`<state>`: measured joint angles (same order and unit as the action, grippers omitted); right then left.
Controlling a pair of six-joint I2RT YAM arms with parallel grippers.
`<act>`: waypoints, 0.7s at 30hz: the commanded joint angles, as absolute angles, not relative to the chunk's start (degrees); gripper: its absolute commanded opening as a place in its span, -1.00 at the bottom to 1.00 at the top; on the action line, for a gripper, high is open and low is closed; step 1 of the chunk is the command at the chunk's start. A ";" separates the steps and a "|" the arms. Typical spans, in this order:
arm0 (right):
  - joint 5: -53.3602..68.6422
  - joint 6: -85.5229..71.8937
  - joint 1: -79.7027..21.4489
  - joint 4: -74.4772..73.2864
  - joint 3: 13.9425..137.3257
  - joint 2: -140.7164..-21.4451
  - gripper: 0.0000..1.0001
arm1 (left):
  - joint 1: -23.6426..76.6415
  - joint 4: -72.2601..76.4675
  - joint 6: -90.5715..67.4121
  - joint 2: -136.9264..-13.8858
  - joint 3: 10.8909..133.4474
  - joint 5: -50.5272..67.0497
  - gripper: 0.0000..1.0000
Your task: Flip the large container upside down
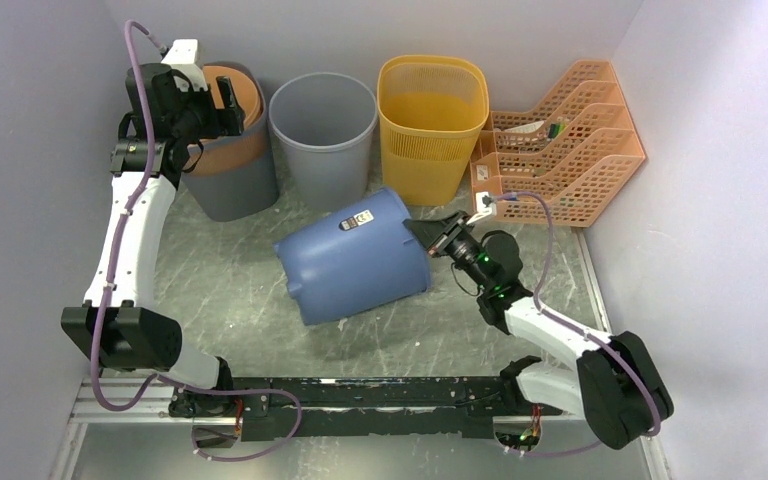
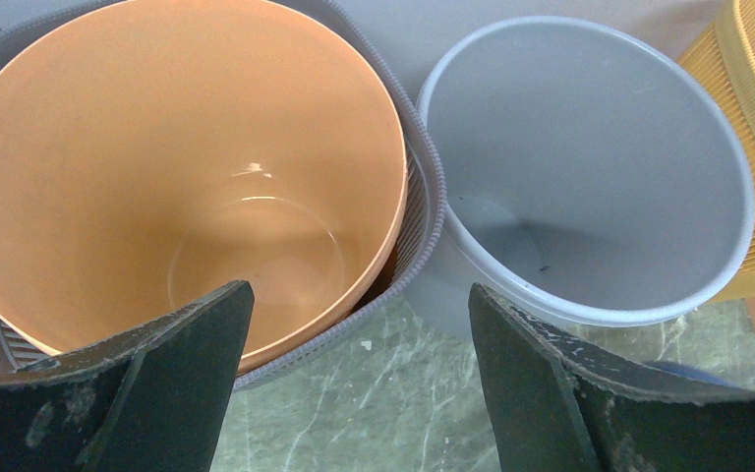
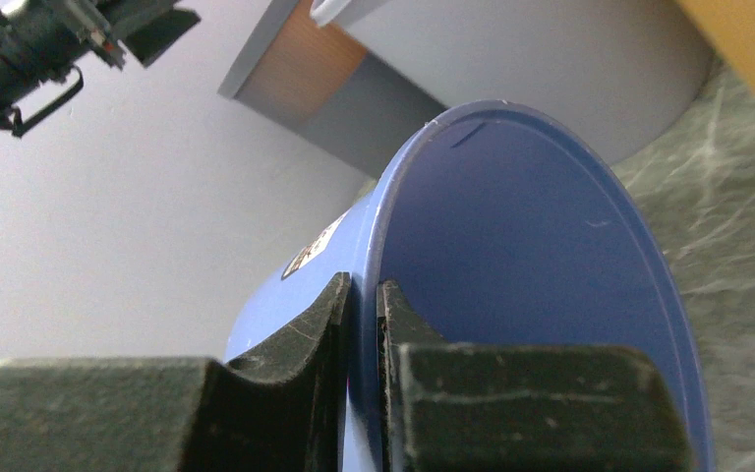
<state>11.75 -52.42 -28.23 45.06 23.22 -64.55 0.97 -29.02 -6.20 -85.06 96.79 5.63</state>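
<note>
The large container (image 1: 355,260) is a blue bin lying tilted on its side in the middle of the table, with its open mouth facing right and its base toward the near left. My right gripper (image 1: 422,235) is shut on its rim. The right wrist view shows one finger outside the blue wall (image 3: 511,256) and the other inside, with my right gripper (image 3: 364,290) clamping the thin edge. My left gripper (image 1: 225,105) hovers open at the back left, holding nothing. In its wrist view, my left gripper (image 2: 359,290) shows bare table between the fingers.
An orange bin (image 1: 235,110) nested in a grey one stands at the back left, directly under the left gripper. A grey bin (image 1: 323,130), a yellow mesh basket (image 1: 432,110) and an orange file rack (image 1: 560,140) line the back. Walls close in on both sides.
</note>
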 commanded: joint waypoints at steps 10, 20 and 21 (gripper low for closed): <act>33.33 -61.01 -8.98 58.81 10.78 -85.72 -1.00 | 1.63 -30.38 -4.51 -81.82 98.76 1.67 0.83; 42.49 -64.68 2.33 73.18 8.41 -98.65 -1.00 | 2.76 -31.47 -3.63 -82.62 100.37 -0.49 0.83; 43.17 -64.65 3.09 73.45 8.50 -99.19 -1.00 | 2.81 -31.51 -3.61 -82.62 100.44 -0.59 0.83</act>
<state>36.95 -69.36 -0.03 87.77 13.80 -90.00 2.15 -30.35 -4.67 -83.31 98.24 1.50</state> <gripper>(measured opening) 0.107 0.917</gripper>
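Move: In the right hand's grip by its rim, the large blue container lies on its side, its middle about 11 cm to this hand's left, 5 cm back and some 8 cm lower, mouth facing right. The yellow basket stands roughly 21 cm ahead and 4 cm right, the grey bin 19 cm ahead and 17 cm left. From the left hand, the container is some 20 cm back, 20 cm right and 23 cm below. Swinging about 10 cm to its right, in front of the yellow basket, and sinking some 5 cm with a slight forward reach, the right hand keeps the container's rim pinched between shut fingers. The wrist rolls roughly 10 degrees, left side rising, to lift the closed end and tip the mouth down. The empty left hand rises about 2 cm, still open. ##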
